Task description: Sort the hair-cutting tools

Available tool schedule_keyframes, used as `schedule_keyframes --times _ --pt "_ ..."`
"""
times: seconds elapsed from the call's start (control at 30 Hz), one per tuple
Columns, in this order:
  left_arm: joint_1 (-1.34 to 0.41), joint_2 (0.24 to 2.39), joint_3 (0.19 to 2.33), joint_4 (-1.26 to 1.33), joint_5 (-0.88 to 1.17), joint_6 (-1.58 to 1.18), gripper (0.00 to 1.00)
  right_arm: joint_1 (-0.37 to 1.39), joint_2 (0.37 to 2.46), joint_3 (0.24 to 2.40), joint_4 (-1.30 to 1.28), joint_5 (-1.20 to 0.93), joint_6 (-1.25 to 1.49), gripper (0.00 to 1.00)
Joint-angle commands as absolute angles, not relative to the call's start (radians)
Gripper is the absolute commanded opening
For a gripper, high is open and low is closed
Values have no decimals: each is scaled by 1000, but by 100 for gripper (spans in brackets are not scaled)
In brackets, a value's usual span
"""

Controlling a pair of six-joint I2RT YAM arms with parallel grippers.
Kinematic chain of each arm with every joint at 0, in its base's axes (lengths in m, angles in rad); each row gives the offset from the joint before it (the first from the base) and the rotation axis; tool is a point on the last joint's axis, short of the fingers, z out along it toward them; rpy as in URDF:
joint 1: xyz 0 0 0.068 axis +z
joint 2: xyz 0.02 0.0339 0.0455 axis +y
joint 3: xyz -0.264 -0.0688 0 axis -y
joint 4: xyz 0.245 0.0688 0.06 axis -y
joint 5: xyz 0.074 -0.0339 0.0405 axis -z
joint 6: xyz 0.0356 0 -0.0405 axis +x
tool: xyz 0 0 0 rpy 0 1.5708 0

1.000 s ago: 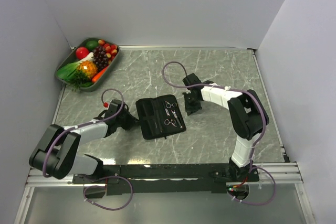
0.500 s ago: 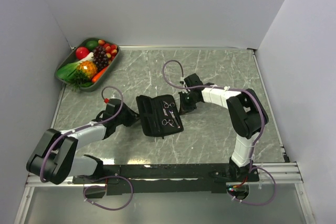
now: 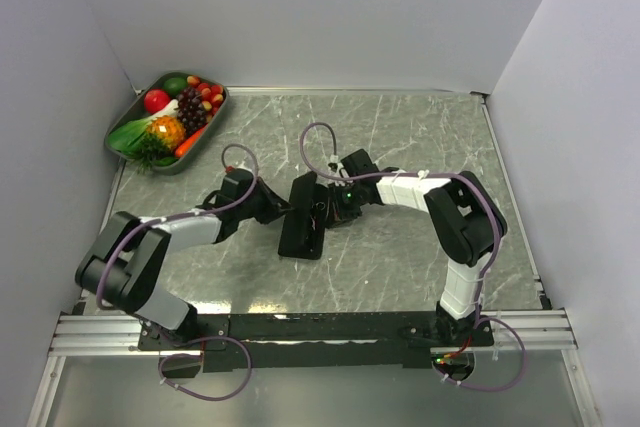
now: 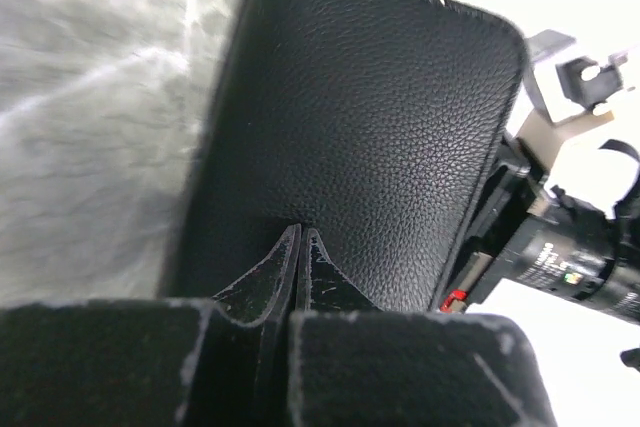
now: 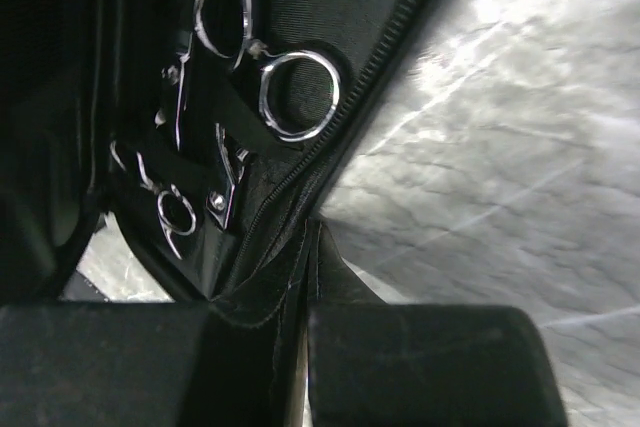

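Note:
The black pouch (image 3: pixel 303 219) stands half folded on the table between my grippers. Its grained outer cover (image 4: pixel 380 117) fills the left wrist view. My left gripper (image 4: pixel 301 237) is shut, tips against that cover, and it shows from above (image 3: pixel 281 208) at the pouch's left side. My right gripper (image 5: pixel 312 247) is shut on the pouch's zipper edge (image 5: pixel 330 137), and it shows from above (image 3: pixel 335 207) at the pouch's right side. Two silver scissors are strapped inside: a larger pair (image 5: pixel 298 95) and a smaller pair (image 5: pixel 175 212). The black combs are hidden.
A grey tray (image 3: pixel 131 110) of fruit and vegetables sits at the far left corner. Purple cables loop above both wrists. White walls close the table at the left, back and right.
The pouch lay open and flat; now its left half is raised and folding over the right half. Both grippers have moved inward against it, and the pouch has shifted slightly left.

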State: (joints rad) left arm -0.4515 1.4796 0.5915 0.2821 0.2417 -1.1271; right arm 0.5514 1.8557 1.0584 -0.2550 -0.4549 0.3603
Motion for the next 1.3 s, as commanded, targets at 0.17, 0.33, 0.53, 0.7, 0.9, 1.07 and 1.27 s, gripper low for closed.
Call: schedule_keyframes --times 0.17,0.33,0.53,0.7,0.9,1.07,1.27 --pt "-560 1620 653 357 258 -1140 1 584 1885 1005 -304 -428 360 0" --pt "-581 1631 641 353 238 -1146 1 577 1761 999 -399 -246 344 9" --pt "-583 1608 641 308 213 -1131 1 586 1603 1029 -494 -86 330 33" --pt "-584 1589 652 238 192 -1109 1 617 1583 1077 -502 -120 342 41" --pt "-584 1566 657 183 183 -1078 1 667 1653 1150 -512 -120 373 45" --pt "-584 1575 660 176 195 -1060 1 698 1726 1215 -506 -106 413 45" --pt "-581 1572 673 156 204 -1037 1 704 1778 1247 -515 -87 446 45"
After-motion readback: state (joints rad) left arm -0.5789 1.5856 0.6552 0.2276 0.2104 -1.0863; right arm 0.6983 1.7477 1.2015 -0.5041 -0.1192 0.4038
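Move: The left fingertips are already against the outside of the tool case's raised left cover, whose middle lies about 2 cm to the right, 2 cm back and 2 cm below them. The scissors in the open right panel are roughly 6 cm to that hand's right, level fore and aft, and 6 cm below. The right hand is low at the panel's zipped right edge, with the case's middle some 5 cm to its left and the scissors 3 cm left and 2 cm ahead. The left hand, its fingers still nearly shut, pushes the cover to the right and down over the scissors, going about 4 cm right, 3 cm down and 2 cm back, and then stays on top with its fingertips on the leather. The right hand meanwhile pulls some 5 cm out to the right from the zipped edge, opens its fingers to nearly half while rising about 5 cm, and swings back left above that edge, sinking slightly at the end with the wrist tilted some 15 degrees. ##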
